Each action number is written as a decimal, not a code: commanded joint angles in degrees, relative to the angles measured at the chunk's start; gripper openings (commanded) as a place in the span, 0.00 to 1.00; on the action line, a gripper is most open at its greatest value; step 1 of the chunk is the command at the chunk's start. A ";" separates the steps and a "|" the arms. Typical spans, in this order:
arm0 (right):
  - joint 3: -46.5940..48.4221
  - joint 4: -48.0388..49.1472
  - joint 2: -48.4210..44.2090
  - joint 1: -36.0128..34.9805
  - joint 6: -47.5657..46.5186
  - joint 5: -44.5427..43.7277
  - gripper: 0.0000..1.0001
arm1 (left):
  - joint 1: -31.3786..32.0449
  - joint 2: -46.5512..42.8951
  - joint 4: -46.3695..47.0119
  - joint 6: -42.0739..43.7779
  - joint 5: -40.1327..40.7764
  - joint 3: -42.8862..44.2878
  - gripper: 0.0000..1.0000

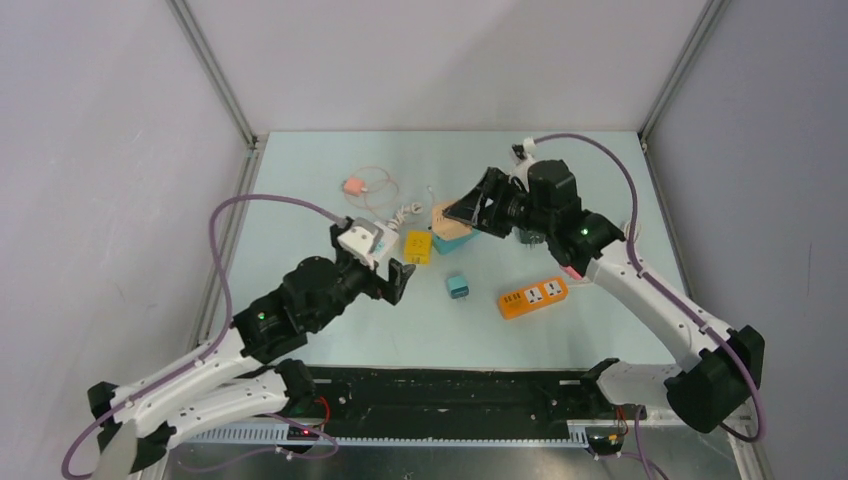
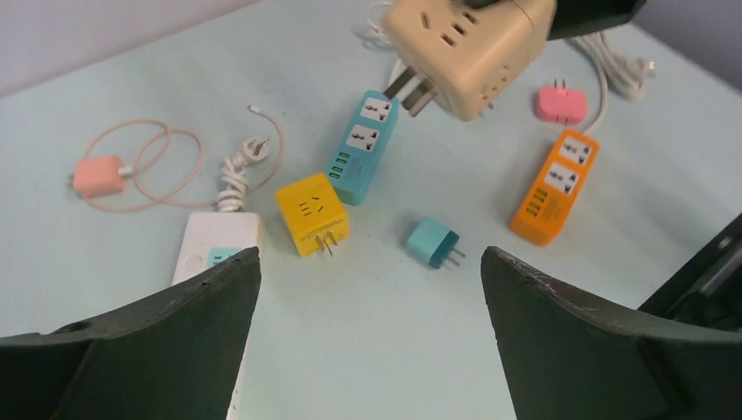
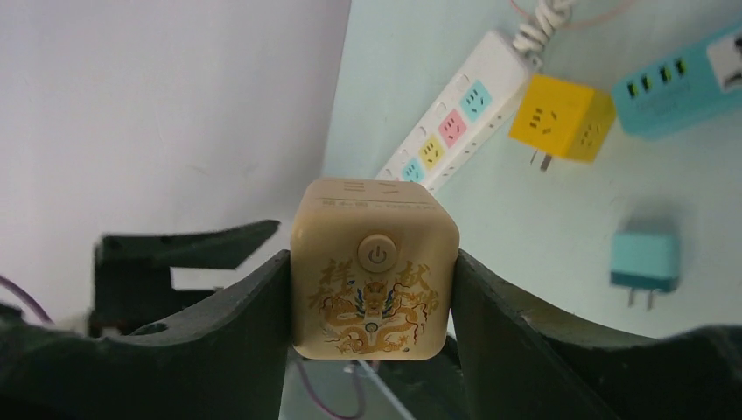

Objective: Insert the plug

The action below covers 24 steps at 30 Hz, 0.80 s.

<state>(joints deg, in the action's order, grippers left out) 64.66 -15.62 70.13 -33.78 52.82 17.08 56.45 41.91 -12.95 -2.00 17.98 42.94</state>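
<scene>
The plug is a beige cube adapter with a power button and a gold dragon print. My right gripper is shut on it, one finger on each side, holding it off the table. In the left wrist view its metal prongs point down-left, just above the far end of a teal power strip. My left gripper is open and holds nothing. It hovers over the table, near a yellow cube adapter and a small teal plug.
An orange power strip lies to the right. A white power strip with coloured sockets lies left of the yellow cube. A pink charger with a coiled cable and a pink plug lie further back.
</scene>
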 commanded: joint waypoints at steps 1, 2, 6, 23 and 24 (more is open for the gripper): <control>7.40 -3.64 2.69 -0.33 -20.89 6.53 0.20 | -0.89 -5.10 -6.52 -14.31 10.71 4.93 1.00; 8.06 -4.12 3.28 -1.14 -23.81 6.84 0.21 | -0.94 -5.79 -8.55 -14.93 15.58 5.85 1.00; 14.07 -8.15 9.03 -5.56 -31.59 4.31 0.19 | -0.94 -10.65 -13.44 -14.91 29.92 7.41 1.00; 57.44 -26.42 51.61 -26.95 -50.11 -12.02 0.18 | -0.96 -20.01 -21.99 -7.72 45.37 13.28 0.98; 59.53 -26.36 53.52 -27.37 -50.10 -11.56 0.18 | -0.96 -20.79 -22.28 -7.78 45.99 13.38 0.98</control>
<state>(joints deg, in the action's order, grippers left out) 115.59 -38.81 119.46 -58.65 7.33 8.56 55.79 22.46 -32.67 -11.44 57.60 52.51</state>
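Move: The plug is already in my right hand. The middle of the white multi-outlet strip I bring it to lies about 25 cm to that hand's left, 5 cm ahead and 27 cm below. The yellow plug sits around 9 cm left and 11 cm ahead, the small teal plug level left-right and some 2 cm ahead, both roughly 26 cm below. From my empty left hand the strip's middle is about 12 cm ahead, 16 cm left and 25 cm below. I carry the plug with my right hand about 20 cm left towards the white strip, sinking some 10 cm once the sideways travel is under way. My grip holds while the wrist rolls roughly 50 degrees and tips the fingers further down. My left hand, still wide open, clears off about 19 cm left, rising 8 cm and turning counter-clockwise. ##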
